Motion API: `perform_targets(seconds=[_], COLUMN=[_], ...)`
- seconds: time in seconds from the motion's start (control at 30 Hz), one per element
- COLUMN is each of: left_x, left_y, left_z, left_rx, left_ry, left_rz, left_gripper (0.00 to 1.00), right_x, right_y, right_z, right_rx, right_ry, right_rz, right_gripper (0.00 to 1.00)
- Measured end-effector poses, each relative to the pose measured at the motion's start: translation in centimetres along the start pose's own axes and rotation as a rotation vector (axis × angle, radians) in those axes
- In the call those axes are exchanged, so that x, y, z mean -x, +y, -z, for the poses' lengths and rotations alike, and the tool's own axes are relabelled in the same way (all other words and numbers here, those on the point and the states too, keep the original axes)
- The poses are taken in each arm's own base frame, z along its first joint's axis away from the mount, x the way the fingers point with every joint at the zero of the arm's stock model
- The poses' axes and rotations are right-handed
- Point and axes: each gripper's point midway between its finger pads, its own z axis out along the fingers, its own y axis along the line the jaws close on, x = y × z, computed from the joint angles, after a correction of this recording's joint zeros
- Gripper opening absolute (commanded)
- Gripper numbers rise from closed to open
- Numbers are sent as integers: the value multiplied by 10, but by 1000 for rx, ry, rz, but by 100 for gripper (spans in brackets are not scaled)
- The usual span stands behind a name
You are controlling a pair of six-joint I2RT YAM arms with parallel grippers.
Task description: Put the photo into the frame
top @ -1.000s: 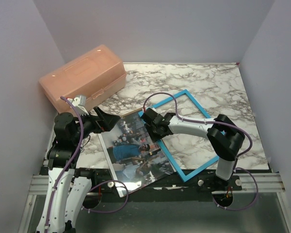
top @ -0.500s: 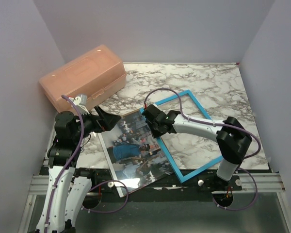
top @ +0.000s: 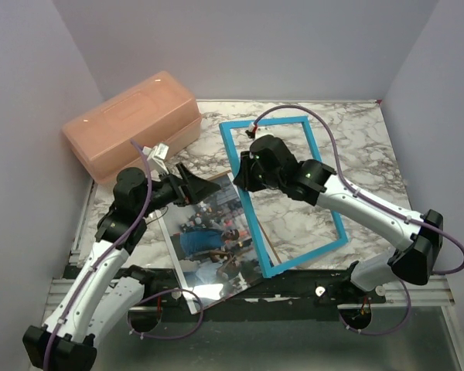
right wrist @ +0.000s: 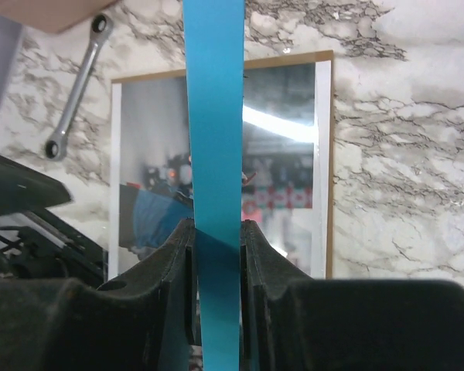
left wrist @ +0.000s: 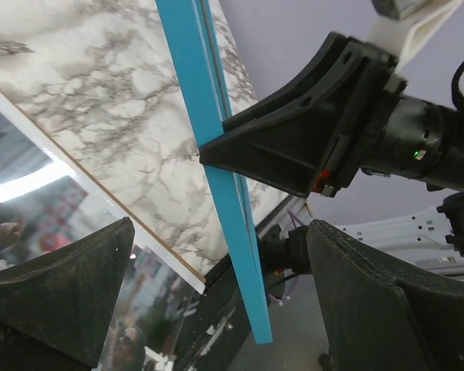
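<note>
The frame (top: 305, 256) is bright blue and tilted up off the marble table. My right gripper (top: 247, 168) is shut on its left bar, and the right wrist view shows that bar (right wrist: 213, 116) pinched between the jaws of my right gripper (right wrist: 216, 232). The photo (top: 209, 239), a street scene with a person in blue, lies flat left of the frame on a brown board; it also appears under the bar (right wrist: 286, 178). My left gripper (top: 205, 185) hovers open over the photo's far edge. In its wrist view the frame bar (left wrist: 216, 154) crosses between the wide-apart fingers (left wrist: 62, 294).
A pink plastic box (top: 131, 116) stands at the back left of the marble table (top: 356, 147). A wrench (right wrist: 77, 89) lies on the table beside the photo's left edge. The photo's near corner overhangs the table's front edge. Grey walls close in on three sides.
My right gripper closed on the frame's left bar and lifted it, swinging the frame up and toward the back. My left arm reached forward and right, still open.
</note>
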Motion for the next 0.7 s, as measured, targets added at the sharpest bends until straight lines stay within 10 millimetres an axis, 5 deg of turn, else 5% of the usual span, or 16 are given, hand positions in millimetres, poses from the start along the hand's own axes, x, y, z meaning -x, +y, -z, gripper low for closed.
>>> perform_targets(seconds=[0.5,0.7], left_x=[-61,-69], left_y=[-46,-56], left_z=[-69,-84], left_rx=[-173,-195], left_ry=[259,293], left_rz=[68,70], left_gripper=[80,59], right_x=[44,55], right_y=[-6,1], right_z=[26,32], right_rx=[72,105], right_ry=[-80,-97], right_rz=[-201,-237], right_gripper=[1,1])
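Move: The blue frame's left bar, the part the left hand goes for, is about 12 cm to its right, 1 cm back and 5 cm lower. The right gripper already holds that bar, 6 cm ahead of this spot and 1 cm to its left. The photo lies on the table some 6 cm back, 4 cm right and 26 cm below the left hand; from the right hand it is about 12 cm back, 9 cm left and 21 cm down. Still pinching the frame's left bar, the right hand lifts it roughly 6 cm more, rolling about 15 degrees with its left side rising. Meanwhile the left hand sweeps some 12 cm to the right towards the same bar, just behind the right gripper, turning clockwise as it goes, and its wide-open fingers come around the bar, one above and one below, and start to close; whether they touch it can't be seen. ##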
